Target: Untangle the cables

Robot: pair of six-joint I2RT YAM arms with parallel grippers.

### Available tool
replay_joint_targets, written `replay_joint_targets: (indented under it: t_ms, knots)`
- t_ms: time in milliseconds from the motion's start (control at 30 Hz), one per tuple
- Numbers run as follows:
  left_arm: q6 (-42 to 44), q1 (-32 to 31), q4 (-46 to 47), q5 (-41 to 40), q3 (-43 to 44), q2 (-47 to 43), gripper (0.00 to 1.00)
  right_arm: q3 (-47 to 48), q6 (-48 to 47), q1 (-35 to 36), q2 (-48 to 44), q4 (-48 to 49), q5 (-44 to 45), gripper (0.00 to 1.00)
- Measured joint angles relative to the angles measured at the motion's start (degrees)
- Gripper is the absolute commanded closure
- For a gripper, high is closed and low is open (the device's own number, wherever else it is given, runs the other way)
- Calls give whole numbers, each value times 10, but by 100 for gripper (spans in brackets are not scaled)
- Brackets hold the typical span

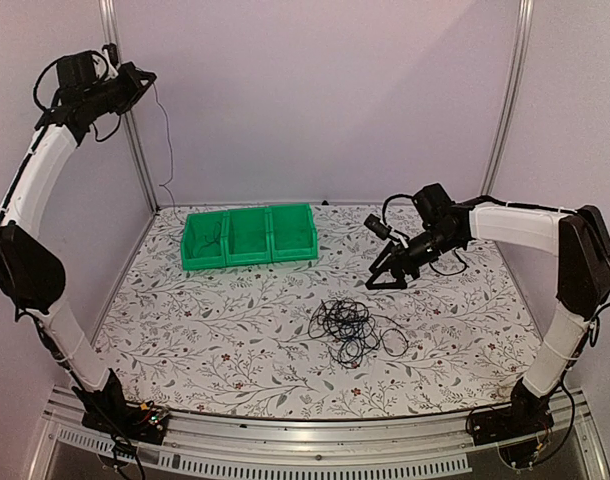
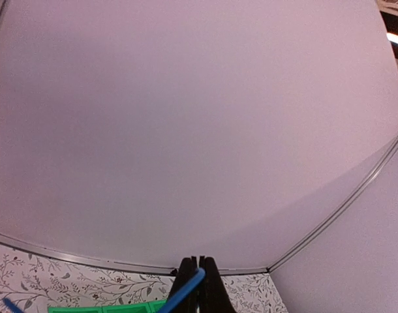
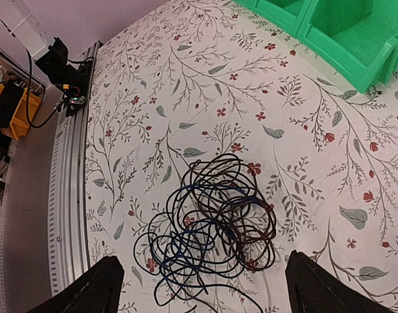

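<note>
The cables (image 1: 349, 328) lie as one hand-sized tangle of thin black loops with a dark blue strand on the floral table, right of centre. In the right wrist view the tangle (image 3: 212, 228) lies between my spread fingers (image 3: 101, 290). My right gripper (image 1: 381, 278) is open and empty, hovering just behind the tangle. My left gripper (image 1: 137, 80) is raised high at the back left, facing the wall. In its wrist view the gripper (image 2: 198, 267) has its jaws together, with a bright blue cord (image 2: 179, 293) ending between the fingertips. A thin cord (image 1: 171, 150) hangs from it towards the table.
A green bin (image 1: 249, 236) with three compartments stands at the back, left of centre; it also shows in the right wrist view (image 3: 342, 39). Enclosure walls and metal posts (image 1: 130, 110) bound the table. A metal rail (image 1: 315, 455) runs along the near edge.
</note>
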Motion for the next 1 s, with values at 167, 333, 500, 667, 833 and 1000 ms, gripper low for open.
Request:
replay_joint_targets:
  t_ms: [167,333,500,667,833,1000]
  knots:
    - [-5,-4,14,4,42,7,100,0,0,0,0,0,0,10]
    - [-5,-17,29,3,55,7,100,0,0,0,0,0,0,10]
    - [-4,-24,31,3,47,12,100,0,1,0,0,0,0,10]
    - [-4,-27,34,3,19,12,100,0,2,0,0,1,0,10]
    - [-4,-31,46,-1,-40,12,100,0,3,0,4,2,0,10]
    - [-4,-33,50,-4,-100,12,100,-1,5,0,5,3,0,10]
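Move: The left hand, already holding a blue cable up high, has the green bin's left compartment about 48 cm below it, some 8 cm ahead and 4 cm to its right. At that same depth and distance ahead, the middle compartment lies about 15 cm to this hand's right and the right compartment about 27 cm. From the waiting right hand, the left compartment is roughly 27 cm ahead, 43 cm left and 11 cm below. Fingers kept shut on the cable, the left hand first lifts about 5 cm, tipping slightly up and easing back a little as it shifts right. It then turns over and sinks about 12 cm at growing speed while reaching some 3 cm forward, down towards the left compartment, the fingertips tilting down again by some 15 degrees. ##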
